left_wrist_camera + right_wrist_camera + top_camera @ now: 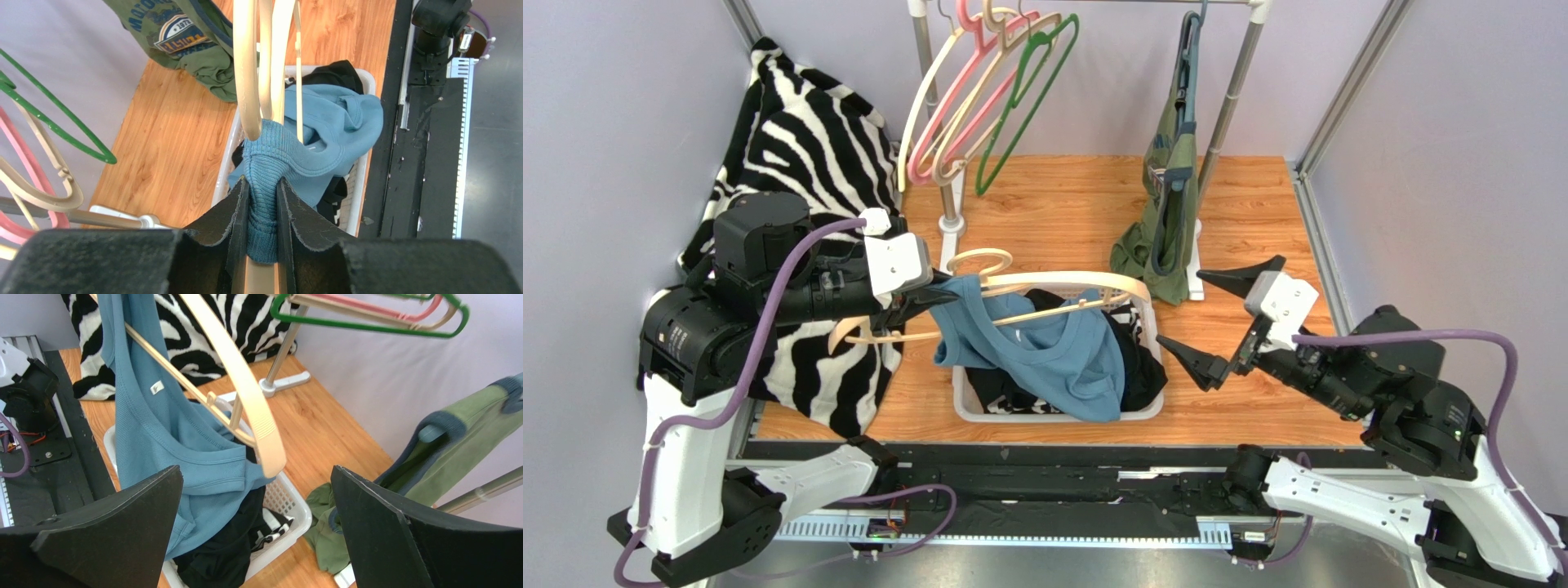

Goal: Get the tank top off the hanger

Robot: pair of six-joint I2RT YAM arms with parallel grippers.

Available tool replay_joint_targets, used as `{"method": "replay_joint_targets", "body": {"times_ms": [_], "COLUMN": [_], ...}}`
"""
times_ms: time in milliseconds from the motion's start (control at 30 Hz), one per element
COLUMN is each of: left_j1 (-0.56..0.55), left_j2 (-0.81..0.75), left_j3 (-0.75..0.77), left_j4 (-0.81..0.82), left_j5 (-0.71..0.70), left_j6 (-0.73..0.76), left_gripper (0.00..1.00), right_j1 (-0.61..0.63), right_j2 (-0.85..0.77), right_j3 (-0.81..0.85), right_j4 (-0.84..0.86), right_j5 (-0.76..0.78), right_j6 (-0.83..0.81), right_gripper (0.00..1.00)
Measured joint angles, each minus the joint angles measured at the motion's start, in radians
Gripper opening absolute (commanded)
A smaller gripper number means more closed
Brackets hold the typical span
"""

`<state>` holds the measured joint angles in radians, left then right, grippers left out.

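A blue tank top (1051,349) hangs from a cream wooden hanger (1063,286) over a white laundry basket (1058,412). My left gripper (940,298) is shut on the hanger's left end with the tank top's ribbed strap (263,202) pinched between the jaws. In the right wrist view the tank top (166,435) drapes off the left part of the hanger (245,392), whose right end is bare. My right gripper (1225,321) is open and empty, just right of the basket.
The basket holds black and striped clothes (1136,368). A zebra-print cloth is at the left. Pink, cream and green empty hangers (995,92) and a green garment (1167,202) hang on the rail at the back.
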<state>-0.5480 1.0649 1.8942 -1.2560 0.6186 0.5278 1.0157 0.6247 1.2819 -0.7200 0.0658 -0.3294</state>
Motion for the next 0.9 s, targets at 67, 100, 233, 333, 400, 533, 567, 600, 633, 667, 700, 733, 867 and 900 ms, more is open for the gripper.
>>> {"method": "replay_joint_targets", "body": {"times_ms": [67,100,233,333,400,533,567,600,633,667,700,733,867,900], "left_j1": [0.006,0.007,0.008,0.008,0.008,0.008,0.008,0.006,0.006,0.006,0.006,0.006,0.005,0.005], "left_j2": [0.0,0.0,0.009,0.02,0.03,0.041,0.043,0.044,0.045,0.045,0.045,0.044,0.035,0.031], "left_j3": [0.0,0.0,0.007,0.011,0.01,0.001,0.0,0.0,0.0,0.0,0.0,0.0,-0.002,-0.002], "left_j4": [0.008,0.011,0.019,0.016,0.009,-0.011,-0.014,-0.019,-0.022,-0.026,-0.03,-0.033,-0.043,-0.045], "left_j5": [-0.001,-0.002,0.007,0.035,0.056,0.092,0.1,0.106,0.11,0.116,0.122,0.129,0.151,0.156], "left_j6": [-0.007,-0.008,-0.014,-0.013,-0.005,0.003,0.006,0.007,0.009,0.011,0.013,0.014,0.027,0.031], "left_gripper": [0.0,0.0,0.0,0.0,0.0,0.0,0.0,0.0,0.0,0.0,0.0,0.0,0.0,0.0], "right_j1": [0.0,0.0,0.0,0.0,0.0,0.0,0.0,0.0,0.0,0.0,0.0,0.0,0.0,0.0], "right_j2": [0.003,0.005,0.018,0.048,0.07,0.13,0.143,0.161,0.172,0.185,0.195,0.205,0.259,0.27], "right_j3": [-0.027,-0.039,-0.085,-0.071,-0.043,0.065,0.085,0.108,0.118,0.126,0.127,0.127,0.127,0.127], "right_j4": [0.0,0.0,0.0,0.004,0.008,0.016,0.021,0.026,0.03,0.033,0.035,0.034,0.029,0.027], "right_j5": [0.013,0.02,0.04,0.036,0.025,-0.048,-0.065,-0.089,-0.105,-0.124,-0.142,-0.159,-0.225,-0.233], "right_j6": [0.022,0.032,0.055,0.05,0.036,-0.003,-0.011,-0.019,-0.024,-0.029,-0.031,-0.033,-0.034,-0.034], "right_gripper": [0.99,1.0,1.0,1.0,1.0,1.0,1.0,1.0,1.0,1.0,1.0,1.0,1.0,0.98]}}
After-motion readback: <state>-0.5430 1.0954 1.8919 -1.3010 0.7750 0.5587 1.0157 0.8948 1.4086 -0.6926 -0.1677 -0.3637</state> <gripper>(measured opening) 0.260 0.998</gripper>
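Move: The hanger's bare right end lies about 4 cm to the left of my open right hand, some 2 cm ahead and at nearly its height. The bulk of the blue tank top hangs about 13 cm to that hand's left, 2 cm back and 12 below, over the basket, whose middle is some 14 cm left, level fore and aft and 25 below. From my left hand, the bare end lies about 23 cm to the right and level fore and aft. With fingers wide open throughout, I bring my right hand about 8 cm left past the hanger's bare end, taking the bar between my pads: I first dip some 4 cm, rise about 6, then sink a little, turning counter-clockwise some 15 degrees. My left hand keeps pinching strap and hanger together, easing about 2 cm back and slightly right while turning a little clockwise. ##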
